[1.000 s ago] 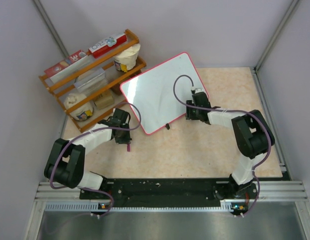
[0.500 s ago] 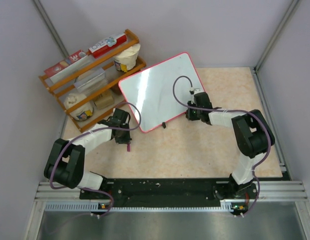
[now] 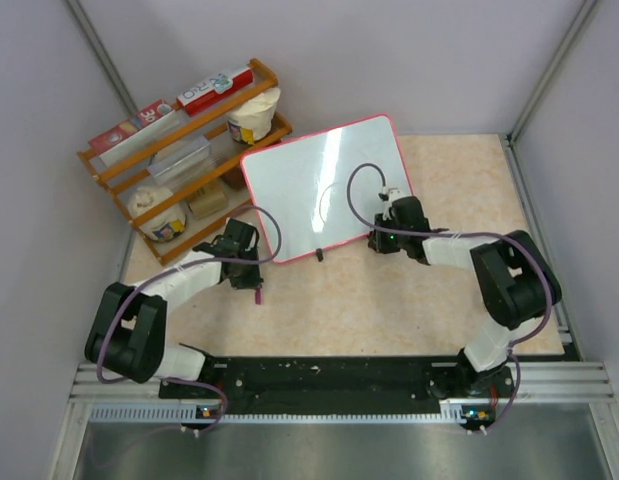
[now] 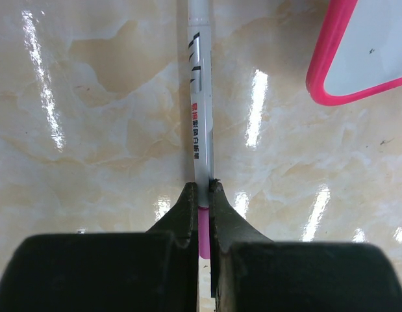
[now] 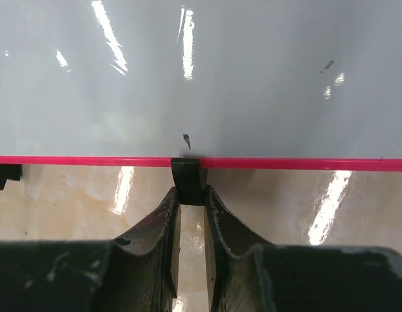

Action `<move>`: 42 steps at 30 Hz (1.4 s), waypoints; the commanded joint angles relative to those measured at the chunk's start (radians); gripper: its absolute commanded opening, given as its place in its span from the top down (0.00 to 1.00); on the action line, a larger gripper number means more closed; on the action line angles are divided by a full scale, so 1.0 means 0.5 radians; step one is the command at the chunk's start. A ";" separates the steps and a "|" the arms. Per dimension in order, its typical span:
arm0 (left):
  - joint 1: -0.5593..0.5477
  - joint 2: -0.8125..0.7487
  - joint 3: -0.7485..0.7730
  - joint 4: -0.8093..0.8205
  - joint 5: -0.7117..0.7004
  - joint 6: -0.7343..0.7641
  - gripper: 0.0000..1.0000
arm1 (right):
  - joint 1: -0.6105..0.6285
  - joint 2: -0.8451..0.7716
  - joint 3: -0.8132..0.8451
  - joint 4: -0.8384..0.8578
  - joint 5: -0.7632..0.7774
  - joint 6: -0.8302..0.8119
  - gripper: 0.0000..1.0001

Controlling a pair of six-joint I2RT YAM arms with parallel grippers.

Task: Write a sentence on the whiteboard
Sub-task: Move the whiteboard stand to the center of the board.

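The whiteboard (image 3: pixel 324 185) lies on the table with its pink rim toward the arms. No sentence shows on its white face (image 5: pixel 201 78), only glare and a small dark speck. My right gripper (image 3: pixel 381 240) is at the board's near edge, shut on a black clip (image 5: pixel 188 179) on the rim. A second clip (image 5: pixel 4 174) shows at the far left of that edge. My left gripper (image 3: pixel 245 265) is left of the board, just above the table, shut on a white marker (image 4: pixel 201 130) with a pink end. The board's corner (image 4: pixel 366 49) lies to its upper right.
A wooden rack (image 3: pixel 179 150) with boxes, tubs and a cup stands at the back left, close to the board's left corner. Grey walls enclose the beige marble-patterned table (image 3: pixel 389 300). Purple cables loop over the board from both arms.
My right gripper has closed on the black clip. It moved slightly nearer and the whiteboard turned with it, its near edge now closer to level. The left arm barely moved.
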State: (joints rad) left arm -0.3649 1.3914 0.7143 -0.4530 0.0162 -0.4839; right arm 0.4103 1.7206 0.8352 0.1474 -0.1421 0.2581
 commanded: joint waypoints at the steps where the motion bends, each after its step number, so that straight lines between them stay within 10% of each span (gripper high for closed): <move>1: -0.003 -0.080 -0.020 0.059 0.032 0.008 1.00 | 0.026 -0.192 -0.078 -0.046 -0.020 0.061 1.00; 42: -0.007 -0.552 -0.214 0.004 0.087 0.001 1.00 | 0.358 -1.616 -1.106 -0.883 0.361 1.030 1.00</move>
State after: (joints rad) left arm -0.3649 1.1366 0.6140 -0.4561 0.0433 -0.4847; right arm 0.5797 0.9657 0.3038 -0.1658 0.0078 0.6941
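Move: The right fingers already hold the right-hand whiteboard stand on the board's near edge, with open table behind them to the near table edge, about 31 cm straight back. The board's middle lies some 14 cm ahead and 12 cm left, the other stand about 4 cm back and 14 cm left. From the left hand, still gripping the marker, the held stand is roughly 12 cm ahead and 31 cm right, the near table edge about 20 cm straight back. Back towards the base, about 18 cm and drifting a little right, the right hand draws the whiteboard by its pinched stand, keeping low and the fingers shut. Its wrist turns clockwise some 15 degrees and tips further down. The left hand keeps its marker and eases up about 3 cm and slightly back. ##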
